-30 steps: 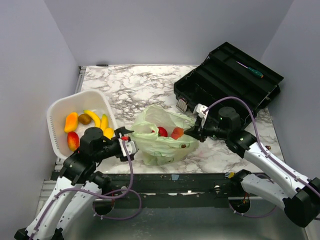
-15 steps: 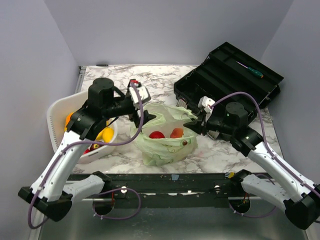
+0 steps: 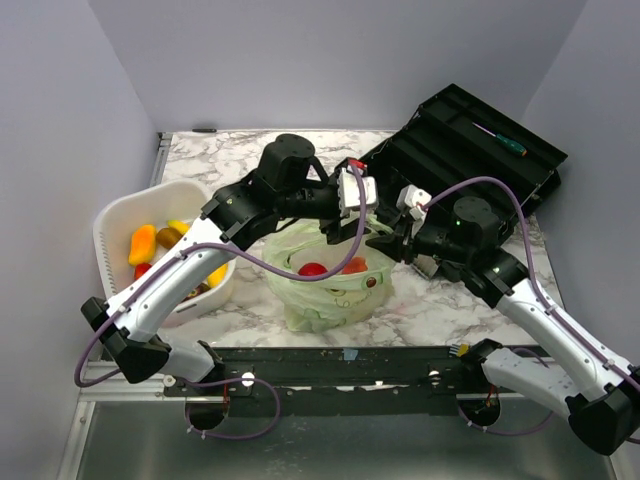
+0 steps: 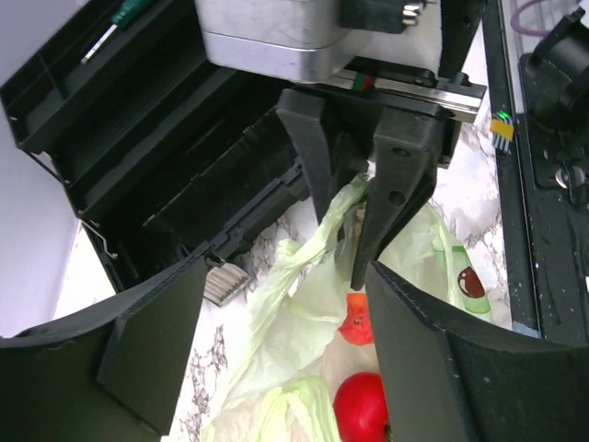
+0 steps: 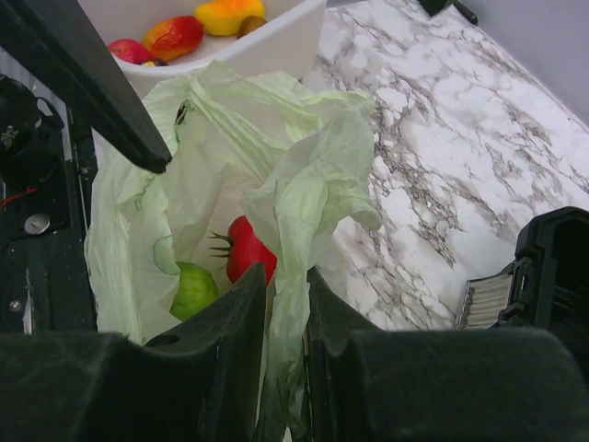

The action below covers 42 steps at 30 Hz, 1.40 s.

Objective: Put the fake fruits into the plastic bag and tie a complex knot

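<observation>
The pale green plastic bag point(image 3: 322, 290) lies open mid-table. It holds a red tomato point(image 3: 313, 269) and an orange fruit point(image 3: 356, 265). My right gripper point(image 3: 388, 241) is shut on the bag's right rim and holds it up; the pinched plastic point(image 5: 287, 304) runs between its jaws. A red fruit point(image 5: 245, 249) and a green fruit point(image 5: 195, 288) show inside. My left gripper point(image 3: 342, 222) hovers over the bag's mouth, open and empty. In its wrist view point(image 4: 285, 354) the tomato point(image 4: 365, 407) and orange fruit point(image 4: 355, 319) lie below. More fruits, including a mango point(image 3: 141, 244), sit in the basket.
The white basket point(image 3: 112, 225) stands at the left edge of the table. An open black toolbox point(image 3: 455, 155) with a green-handled screwdriver point(image 3: 502, 141) stands at the back right, close behind both grippers. The marble tabletop point(image 3: 250, 165) shows behind the bag.
My left arm has swung from the basket rightward and up over the bag, ending close to the right gripper. The right gripper has kept its hold on the bag's rim.
</observation>
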Each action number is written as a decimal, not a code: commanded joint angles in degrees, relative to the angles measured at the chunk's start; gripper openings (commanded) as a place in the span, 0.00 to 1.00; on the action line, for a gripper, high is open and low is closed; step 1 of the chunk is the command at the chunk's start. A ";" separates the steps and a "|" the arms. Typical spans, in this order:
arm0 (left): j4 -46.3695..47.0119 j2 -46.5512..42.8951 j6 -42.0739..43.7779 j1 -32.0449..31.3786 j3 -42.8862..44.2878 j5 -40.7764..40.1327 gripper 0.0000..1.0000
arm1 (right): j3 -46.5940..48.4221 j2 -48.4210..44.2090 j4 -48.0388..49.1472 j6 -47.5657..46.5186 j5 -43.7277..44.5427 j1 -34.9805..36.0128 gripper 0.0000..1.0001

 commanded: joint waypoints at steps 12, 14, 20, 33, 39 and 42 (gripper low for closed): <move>0.28 5.51 3.07 -3.11 0.82 -13.33 0.46 | 3.32 0.07 -0.55 -0.97 -3.47 0.05 0.25; -0.67 6.08 2.75 -3.11 1.92 -12.16 0.43 | 3.12 -0.24 -0.74 -0.99 -3.30 0.05 0.24; -0.46 5.56 -0.63 -2.32 2.47 -7.46 0.06 | 3.52 -0.64 -1.72 0.21 -3.10 0.00 0.28; 26.29 -5.27 -25.14 9.69 -11.78 21.81 0.00 | 14.11 -2.77 -4.75 10.09 0.46 0.00 0.88; 26.38 -3.00 -30.71 9.60 -10.05 23.41 0.00 | 11.94 0.40 3.86 10.67 -6.65 0.05 0.97; 26.04 -2.63 -32.14 9.56 -9.20 23.04 0.00 | 10.27 2.34 8.79 9.72 -8.06 0.05 1.00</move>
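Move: The plastic bag's gathered rim, pinched by the right fingers, is about 5 cm below the left hand, 3 cm ahead and 3 cm to its right. Inside the bag, the tomato lies some 9 cm left of the left hand and 3 cm back, the peach 2 cm left and 2 cm back, both roughly 18 cm below. From the right hand, the loose part of the rim is about 2 cm left, 1 cm ahead and 1 cm up. Down about 5 cm and a little forward, the left hand brings its open fingers onto the gathered plastic bag rim beside the right fingers and pinches it shut, then lifts some 8 cm while drawing back, its fingers tilting upward. The right hand keeps its hold until the left has closed, then opens wide, lets go and rises about 10 cm. ##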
